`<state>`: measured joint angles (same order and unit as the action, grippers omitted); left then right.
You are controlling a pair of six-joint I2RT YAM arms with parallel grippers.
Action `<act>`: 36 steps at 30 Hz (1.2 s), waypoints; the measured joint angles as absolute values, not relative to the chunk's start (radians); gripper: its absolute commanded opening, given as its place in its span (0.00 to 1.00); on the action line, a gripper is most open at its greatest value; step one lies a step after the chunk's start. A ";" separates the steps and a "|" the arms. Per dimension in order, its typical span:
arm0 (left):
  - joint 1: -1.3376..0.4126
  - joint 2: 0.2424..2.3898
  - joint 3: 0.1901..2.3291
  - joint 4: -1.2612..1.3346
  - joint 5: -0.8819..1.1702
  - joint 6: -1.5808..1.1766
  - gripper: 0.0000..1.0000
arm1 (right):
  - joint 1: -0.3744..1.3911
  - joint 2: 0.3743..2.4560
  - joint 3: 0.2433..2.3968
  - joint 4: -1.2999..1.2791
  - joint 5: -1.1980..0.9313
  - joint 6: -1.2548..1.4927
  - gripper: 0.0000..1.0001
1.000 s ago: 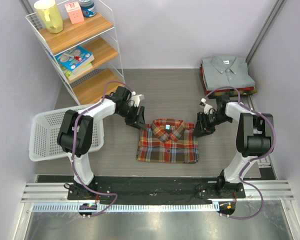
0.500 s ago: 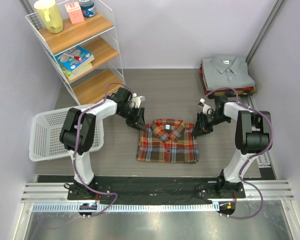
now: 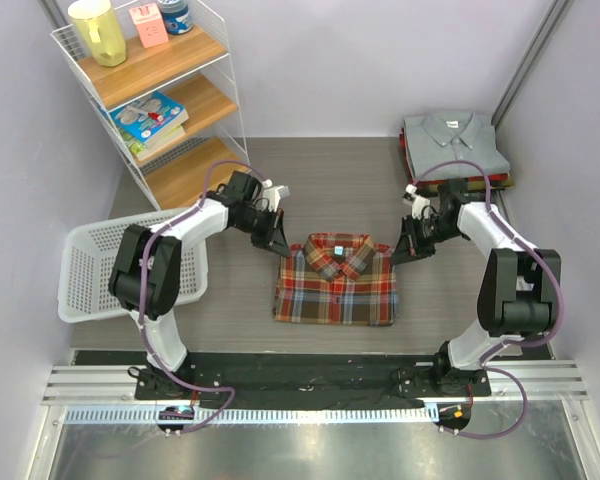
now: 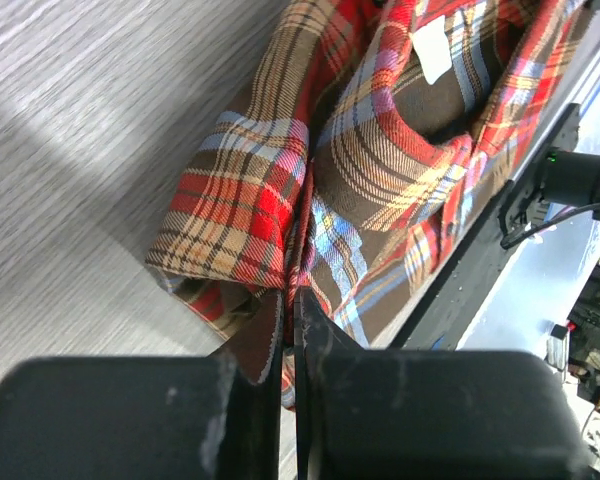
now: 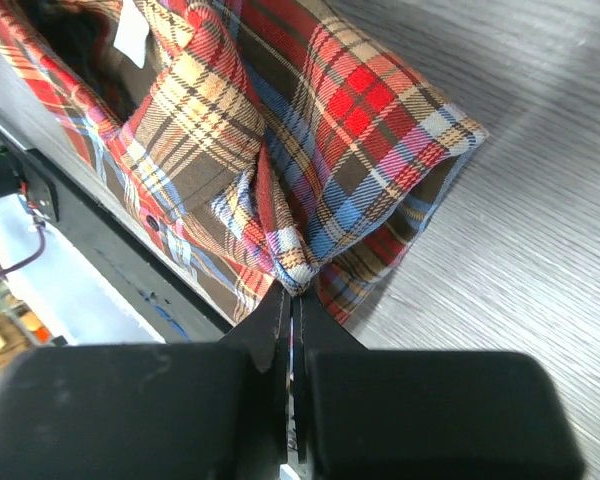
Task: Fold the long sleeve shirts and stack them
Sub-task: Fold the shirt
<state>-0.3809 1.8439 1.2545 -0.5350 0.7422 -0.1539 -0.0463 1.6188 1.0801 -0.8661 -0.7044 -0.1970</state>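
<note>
The folded plaid long sleeve shirt (image 3: 336, 282) lies collar-up in the middle of the table. My left gripper (image 3: 280, 246) is shut on its upper left corner, and the left wrist view shows the plaid cloth (image 4: 380, 150) pinched between the jaws of this gripper (image 4: 292, 300). My right gripper (image 3: 399, 250) is shut on the upper right corner; a bunched fold of the shirt (image 5: 280, 130) sits in the tips of the right gripper (image 5: 291, 295). A stack of folded shirts, grey collared one (image 3: 453, 143) on top, sits at the back right.
A white wire shelf unit (image 3: 195, 170) with a jug, cartons and books stands at the back left. A white laundry basket (image 3: 80, 236) sits at the left. A black mat (image 3: 300, 375) runs along the near edge by the arm bases.
Both grippers have gone from open to shut on the plaid shirt's upper corners. The shirt's top edge has shifted slightly towards the back.
</note>
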 measured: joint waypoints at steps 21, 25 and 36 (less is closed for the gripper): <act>-0.369 1.914 1.263 -0.514 0.726 -0.156 0.46 | -0.075 1.629 1.085 -0.905 -0.606 -0.214 0.32; -0.360 1.872 1.232 -0.509 0.727 -0.171 0.50 | -0.076 1.530 1.073 -0.929 -0.626 -0.201 0.35; -0.346 1.778 1.099 -0.483 0.775 -0.197 0.50 | -0.073 1.792 1.105 -0.985 -0.635 -0.206 0.35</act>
<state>-0.3462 1.7779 1.0992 -0.4828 0.7750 -0.1974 -0.0734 1.7920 1.1053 -0.9852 -0.6350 -0.2058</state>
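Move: Both grippers still pinch the folded shirt by its far side corners, some 5 cm above the table. The shirt's middle lies about 10 cm right, 6 cm back and 4 cm below the left hand, and about 11 cm left, 4 cm back and 4 cm below the right. The collar sits some 10 cm right of the left hand, level with it; the basket is about 29 cm to that hand's left and 2 cm back. The shirt stack is roughly 24 cm ahead of the right hand and 13 cm right. Down about 3.5 cm go both hands after a slight lift, setting the shirt's corners towards the table, the right also easing outwards; both open and let go there. The left then rises, slips a little left and draws back along the side edge, starting down again; the right rises, then dips about 5 cm while drawing back and tilting some 15 degrees, fingers open around the right edge. ##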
